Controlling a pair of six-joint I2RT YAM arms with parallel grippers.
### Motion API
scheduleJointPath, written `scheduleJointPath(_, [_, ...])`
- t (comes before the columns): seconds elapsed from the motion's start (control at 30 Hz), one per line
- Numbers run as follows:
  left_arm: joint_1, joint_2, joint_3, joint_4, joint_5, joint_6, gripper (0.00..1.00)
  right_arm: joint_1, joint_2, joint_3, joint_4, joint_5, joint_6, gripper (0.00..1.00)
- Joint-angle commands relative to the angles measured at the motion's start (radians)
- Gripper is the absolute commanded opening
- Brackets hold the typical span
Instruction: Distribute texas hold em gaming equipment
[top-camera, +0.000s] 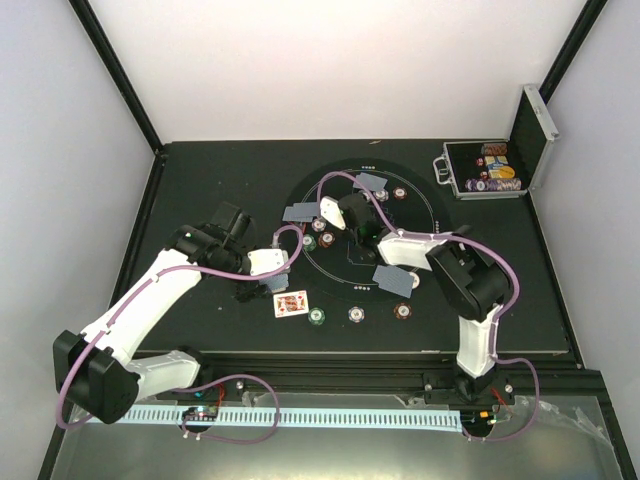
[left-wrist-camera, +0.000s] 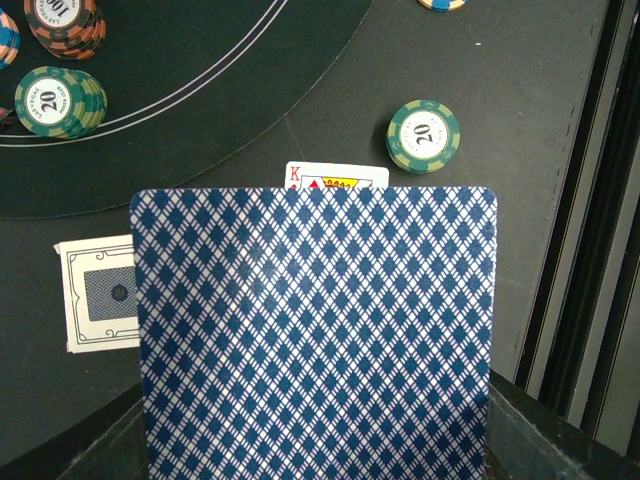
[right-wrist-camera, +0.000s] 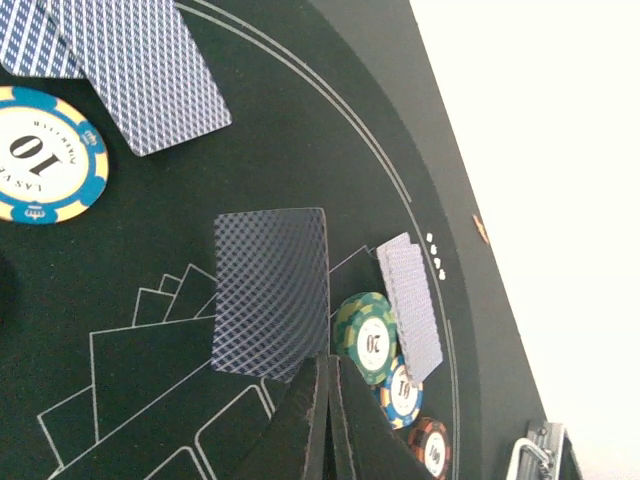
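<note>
A playing card with a blue diamond back (left-wrist-camera: 315, 330) fills the lower left wrist view. My left gripper (top-camera: 264, 262) holds it and its jaws are hidden behind it. A face-up king (top-camera: 290, 303) lies on the table just beyond the held card, its top edge (left-wrist-camera: 337, 176) showing. My right gripper (right-wrist-camera: 328, 378) is over the round mat (top-camera: 420, 205), shut on the corner of a shaded, tilted card (right-wrist-camera: 270, 295). Face-down cards lie at the mat's left (top-camera: 300, 211), far (top-camera: 372, 182) and near-right (top-camera: 392, 279) sides. A green 20 chip (left-wrist-camera: 424, 135) rests right of the king.
The open silver-edged case (top-camera: 490, 170) stands at the back right. Chips lie along the mat's near edge (top-camera: 356, 314) and in stacks (left-wrist-camera: 62, 98) at its left. A card box (left-wrist-camera: 98, 293) lies left of the held card. The table's rail (left-wrist-camera: 590, 250) runs on the right.
</note>
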Motion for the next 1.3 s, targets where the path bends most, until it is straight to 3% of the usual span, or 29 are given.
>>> scheduleJointPath(0.0, [0.003, -0.019, 0.015, 0.000, -0.014, 0.010, 0.02, 0.010, -0.061, -0.031, 0.041, -0.025, -0.060, 0.01])
scheduleJointPath(0.27, [0.002, -0.026, -0.002, 0.003, -0.019, 0.009, 0.01, 0.030, -0.057, -0.124, 0.272, 0.076, -0.240, 0.01])
scheduleJointPath(0.6, [0.002, -0.037, -0.015, 0.009, -0.033, 0.019, 0.02, 0.051, -0.013, -0.174, 0.294, 0.125, -0.276, 0.01])
scheduleJointPath(0.67, [0.002, -0.036, -0.014, 0.010, -0.032, 0.019, 0.02, 0.062, -0.014, -0.191, 0.279, 0.127, -0.258, 0.07])
scheduleJointPath(0.8, [0.003, -0.037, -0.009, 0.006, -0.032, 0.019, 0.02, 0.083, -0.031, -0.212, 0.186, 0.113, -0.199, 0.35])
scheduleJointPath(0.87, [0.003, -0.039, -0.010, 0.006, -0.029, 0.019, 0.02, 0.089, -0.051, -0.221, 0.139, 0.109, -0.146, 0.44])
scheduleJointPath(1.03, [0.003, -0.034, -0.011, 0.008, -0.022, 0.015, 0.02, 0.094, -0.150, -0.222, -0.017, 0.082, -0.012, 0.55])
scheduleJointPath(1.13, [0.002, -0.032, -0.011, 0.012, -0.011, 0.010, 0.02, 0.088, -0.205, -0.213, -0.052, 0.117, 0.087, 0.67])
scheduleJointPath(1.27, [0.002, -0.034, -0.007, 0.011, 0.000, 0.005, 0.02, 0.050, -0.275, -0.128, -0.182, 0.113, 0.355, 0.71])
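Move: A card hangs back-side towards me from my right fingertips. It goes face up onto the printed board-card boxes, roughly 8 cm below that hand, 2 cm to its left and 1 cm back. The green 20 chip stands about 9 cm ahead and 1 cm right of this hand, the blue 10 chip some 12 cm left and level with it, the orange 10 chip about 10 cm left and 5 cm back. From my left hand the spot is some 21 cm ahead, 22 cm right and 15 cm below. Still pinching the card, I ease my right hand slightly back and up while tipping the fingers up about 10 degrees and rolling its left side down. Then I swing about 5 cm back and 6 cm down towards the boxes, opening the fingers on the way to let go of the card, and lift some 4 cm clear, drifting right. My left hand keeps holding the deck. ##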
